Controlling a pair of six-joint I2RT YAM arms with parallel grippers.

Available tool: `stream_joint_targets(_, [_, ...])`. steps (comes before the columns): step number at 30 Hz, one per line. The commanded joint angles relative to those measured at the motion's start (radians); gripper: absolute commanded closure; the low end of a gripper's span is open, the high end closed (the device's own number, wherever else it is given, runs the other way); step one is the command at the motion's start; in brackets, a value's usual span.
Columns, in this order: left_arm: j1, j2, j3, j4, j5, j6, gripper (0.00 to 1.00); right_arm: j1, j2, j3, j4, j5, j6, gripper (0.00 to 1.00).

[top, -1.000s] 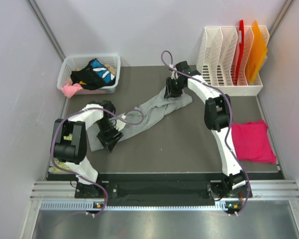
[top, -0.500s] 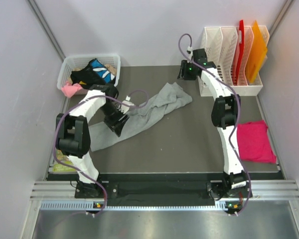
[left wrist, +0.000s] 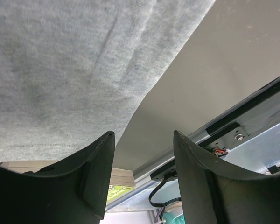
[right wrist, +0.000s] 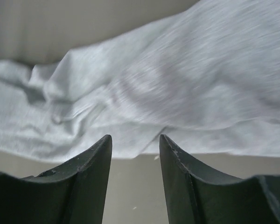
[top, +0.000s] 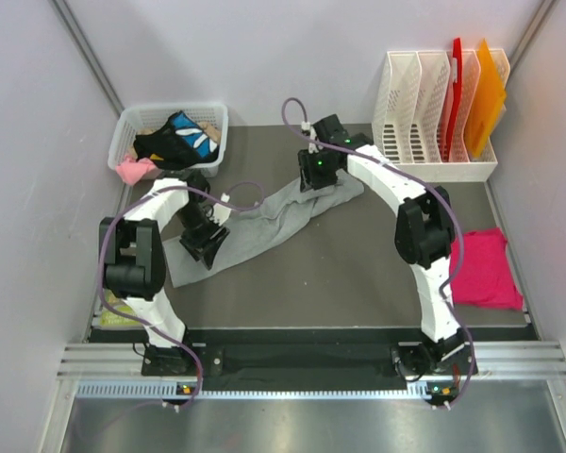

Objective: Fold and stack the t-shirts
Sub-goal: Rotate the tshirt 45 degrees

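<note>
A light heather-grey t-shirt point(top: 274, 217) lies crumpled in a long diagonal strip across the dark mat. My left gripper point(top: 204, 247) stands at its lower left end. In the left wrist view the grey cloth point(left wrist: 70, 65) fills the upper left, and the gripper point(left wrist: 143, 135) is open with nothing between its fingers. My right gripper point(top: 312, 176) is over the strip's upper right end. There it point(right wrist: 135, 137) is open, just short of the shirt's edge point(right wrist: 144, 107). A magenta-pink t-shirt point(top: 479, 269) lies folded at the right edge.
A white basket point(top: 123, 127) of mixed clothes sits at the back left. A white file rack point(top: 434, 160) at the back right holds a red folder point(top: 456, 85) and an orange folder point(top: 491, 94). The table's metal front rail point(left wrist: 224, 133) shows beyond the left fingers.
The right arm swung up toward the rack, then came back down to the shirt's upper right end with its jaws wider. The left gripper shifted along the lower left end, and the shirt moved slightly.
</note>
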Motion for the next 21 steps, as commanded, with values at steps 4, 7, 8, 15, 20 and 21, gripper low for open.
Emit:
stream_joint_targets(4, [0.014, -0.05, -0.063, 0.059, -0.043, 0.021, 0.43, 0.049, -0.083, -0.107, -0.004, -0.028, 0.028, 0.55])
stream_joint_targets(7, [0.034, -0.049, -0.089, 0.079, -0.061, 0.031, 0.43, 0.057, -0.065, -0.169, 0.033, -0.059, 0.053, 0.55])
stream_joint_targets(8, [0.04, -0.046, -0.103, 0.093, -0.069, 0.035, 0.43, 0.058, -0.057, -0.183, 0.056, -0.065, 0.059, 0.56])
stream_joint_targets(15, [0.155, -0.036, -0.109, 0.11, -0.132, 0.092, 0.43, 0.049, 0.066, -0.209, 0.093, -0.077, 0.07, 0.58])
stream_joint_targets(20, [0.171, -0.044, -0.082, 0.095, -0.123, 0.104, 0.43, -0.021, 0.103, -0.181, 0.105, -0.066, 0.068, 0.59])
stream_joint_targets(21, [0.171, -0.046, -0.078, 0.089, -0.115, 0.103, 0.43, -0.037, 0.106, -0.16, 0.102, -0.059, 0.062, 0.59])
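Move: The near-left corner of the t-shirt lies about 8 cm left, 5 cm back and 5 cm below the left gripper; the boxes are roughly 21 cm left, 8 cm back, and the basket 29 cm ahead, 9 cm left. For the right gripper, the t-shirt's bunched near edge is about 6 cm back, 1 cm right and 9 cm below, the t-shirt's right end about 12 cm right and level, equally low. Draw the right gripper down some 8 cm and back about 5 cm onto the t-shirt's bunched near edge, tipping the fingers about 15 degrees steeper so that the half-open fingertips come to either side of the fold. Meanwhile sink the left gripper a little, then slide it left about 7 cm over the cloth to the near-left corner, fingers still open. ##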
